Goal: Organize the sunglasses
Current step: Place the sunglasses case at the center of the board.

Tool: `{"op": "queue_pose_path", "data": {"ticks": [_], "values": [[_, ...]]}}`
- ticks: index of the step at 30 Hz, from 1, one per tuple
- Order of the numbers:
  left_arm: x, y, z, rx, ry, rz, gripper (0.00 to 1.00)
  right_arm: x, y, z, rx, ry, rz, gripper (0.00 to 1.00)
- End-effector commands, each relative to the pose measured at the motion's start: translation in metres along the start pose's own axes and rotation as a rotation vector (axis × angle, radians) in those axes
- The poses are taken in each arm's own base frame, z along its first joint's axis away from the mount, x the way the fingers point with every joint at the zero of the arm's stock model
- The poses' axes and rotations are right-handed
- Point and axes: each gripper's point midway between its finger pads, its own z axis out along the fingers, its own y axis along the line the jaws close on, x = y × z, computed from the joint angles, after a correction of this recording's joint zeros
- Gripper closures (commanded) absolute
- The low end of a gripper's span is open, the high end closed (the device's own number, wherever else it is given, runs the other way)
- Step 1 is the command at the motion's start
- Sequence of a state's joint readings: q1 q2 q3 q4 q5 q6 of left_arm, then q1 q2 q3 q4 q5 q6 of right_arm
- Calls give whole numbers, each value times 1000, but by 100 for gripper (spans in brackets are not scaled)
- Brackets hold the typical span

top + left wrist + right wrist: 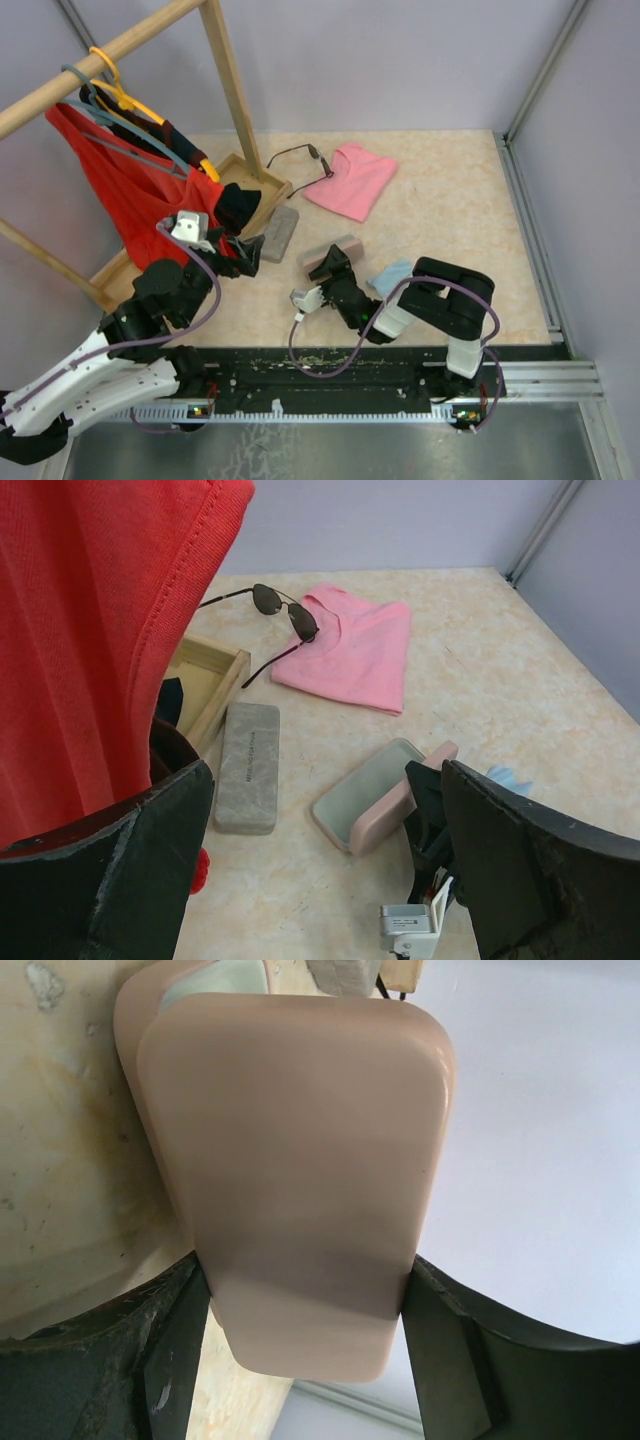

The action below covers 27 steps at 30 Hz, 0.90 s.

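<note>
One pair of dark wire-framed sunglasses [300, 157] [282, 604] lies unfolded at the back of the table, touching the left edge of a folded pink cloth [352, 180] [352, 656]. A pink case [330, 253] [382, 792] [300, 1160] sits open mid-table, showing its pale green lining. My right gripper [332, 268] [300, 1265] is shut on the case's pink shell, one finger on each side. A closed grey case [280, 232] [248, 766] lies to its left. My left gripper [243, 246] [322, 780] hangs open and holds nothing, beside the grey case.
A red shirt [130, 195] [90, 630] hangs from a wooden rack [225, 70] at the left, whose wooden base [212, 685] reaches toward the grey case. A light-blue cloth [393, 277] [506, 777] lies right of the pink case. Walls close in the back and right.
</note>
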State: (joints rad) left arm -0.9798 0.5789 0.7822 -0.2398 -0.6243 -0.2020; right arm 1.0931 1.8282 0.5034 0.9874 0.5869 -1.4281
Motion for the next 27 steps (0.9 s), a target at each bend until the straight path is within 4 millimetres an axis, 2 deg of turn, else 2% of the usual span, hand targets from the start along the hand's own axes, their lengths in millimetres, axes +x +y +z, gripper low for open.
{"op": "queue_pose_path", "data": {"ticks": [1,2,3,7,10,20,27], "values": [[-2,0,-3,7,-12,-14,0,-1,-12,-4,67,9,64,59],[-2,1,-3,6,-11,-15,0,-1,-13,-4,68,10,65,48],[-1,1,-3,5,-10,-16,0,-2,-13,-4,70,9,68,42],[-1,1,-3,5,-10,-18,0,-4,-17,-6,81,1,81,37],[-1,1,-3,5,-9,-17,0,-5,-21,-9,92,-6,93,27],[0,1,-3,4,-7,-26,0,-7,-26,-18,93,-31,133,18],[0,2,-4,3,-5,-26,0,-15,-18,-28,45,-80,161,9]]}}
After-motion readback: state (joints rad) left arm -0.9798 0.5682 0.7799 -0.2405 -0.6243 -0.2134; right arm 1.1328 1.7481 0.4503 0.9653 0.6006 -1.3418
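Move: The sunglasses case stands open on the board, its raised pink lid still between the right fingers. The case's middle is about 2 cm ahead of the right hand, 1 cm to its left and 3 cm below. From that hand the grey case lies some 11 cm left and 6 cm ahead, the blue cloth about 12 cm right and 3 cm back. From the idle left hand the sunglasses case is roughly 10 cm ahead, 14 cm right and 27 cm below. Let the right gripper settle about half a centimetre lower with its hold on the sunglasses case's lid kept, then open the fingers so the upper one comes free of the lid's edge. While they spread, draw back towards the base about 2 cm, rising roughly 1 cm from the lowest point; keep the lower finger close by the lid's bottom edge. ##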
